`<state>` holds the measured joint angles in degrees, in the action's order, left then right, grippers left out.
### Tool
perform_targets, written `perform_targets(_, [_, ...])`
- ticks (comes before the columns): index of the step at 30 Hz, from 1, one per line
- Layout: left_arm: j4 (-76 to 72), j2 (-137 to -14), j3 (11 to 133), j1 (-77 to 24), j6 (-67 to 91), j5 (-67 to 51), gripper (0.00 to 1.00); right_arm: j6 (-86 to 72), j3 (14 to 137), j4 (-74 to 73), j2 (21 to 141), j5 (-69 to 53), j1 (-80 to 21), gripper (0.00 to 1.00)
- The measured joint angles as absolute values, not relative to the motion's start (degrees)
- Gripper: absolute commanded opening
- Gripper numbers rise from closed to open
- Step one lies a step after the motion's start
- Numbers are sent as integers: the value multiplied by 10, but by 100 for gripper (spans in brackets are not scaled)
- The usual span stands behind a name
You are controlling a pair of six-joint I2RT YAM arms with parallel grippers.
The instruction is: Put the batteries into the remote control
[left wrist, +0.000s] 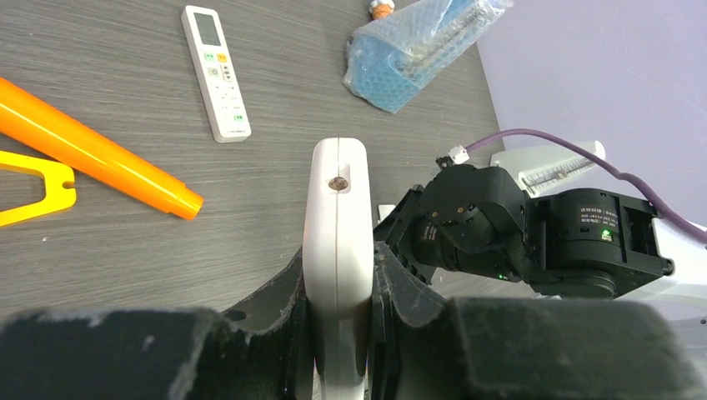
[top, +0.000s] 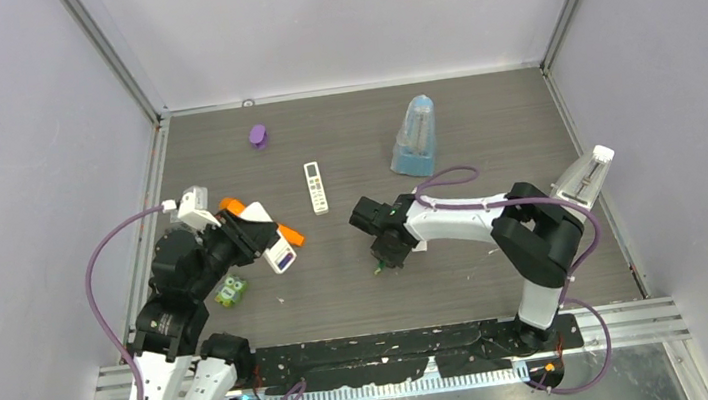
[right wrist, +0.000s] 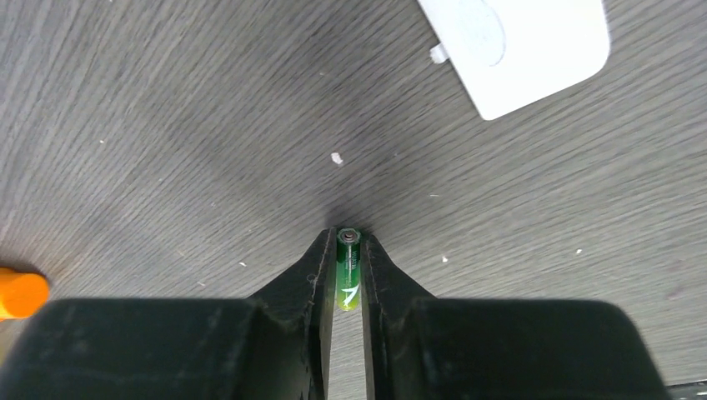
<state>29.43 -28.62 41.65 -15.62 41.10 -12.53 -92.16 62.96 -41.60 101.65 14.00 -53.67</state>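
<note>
My left gripper (left wrist: 338, 279) is shut on a white remote control (left wrist: 336, 217), held edge-on above the table; from above, the remote control (top: 281, 257) juts out of the left gripper (top: 266, 242) toward the table's middle. A thin green battery (right wrist: 348, 271) lies flat between the fingers of my right gripper (right wrist: 346, 250), whose pads press its sides, close to the wood. In the top view the right gripper (top: 382, 260) points down at mid-table with the green battery (top: 378, 270) at its tip. A purple-blue battery shows in the held remote control.
A white cover plate (right wrist: 517, 50) lies just beyond the right gripper. A second white remote (top: 315, 186) lies face up at centre. An orange tube (left wrist: 92, 154), a green toy (top: 232, 290), a purple object (top: 258, 135) and a bubble-wrapped blue pack (top: 415, 138) lie around.
</note>
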Motion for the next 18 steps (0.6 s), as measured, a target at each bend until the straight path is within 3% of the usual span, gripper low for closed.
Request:
perform_targets(3, [295,-286,417,-156,411,-119,0,-929,627,-401,1016,124,-534,27])
perform_targets(9, [295,-283,416,-156,408,-116,0,-922,626,-388,1010,120,-532,61])
perform_targets(11, [295,-283,416,-156,405,-116,0,-911,623,-392,998,127,-532,66])
perform_targets(18, [295,-283,416,-156,402,-116,0,-720,609,-371,891,176,-519,56])
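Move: The green battery is between the right fingertips, held down at the table top. From that hand the white battery cover lies some 8 cm to the right and 4 cm ahead, the orange flashlight's middle about 20 cm left and 12 cm ahead, and the air-conditioner remote roughly 10 cm left and 18 cm ahead, all about 1 cm below. From the left hand, which holds the remote control up, the battery is about 15 cm to the right, level with it fore and aft, and some 25 cm lower. The right hand stays low with its fingers pointing down and opens them wide, letting go of the green battery at the table while shifting barely 1 cm to its left. It then lifts away, up about 6 cm with a slight drift forward, its fingertips swinging forward and the hand turning counter-clockwise, some 20 degrees in all, fingers staying open. ##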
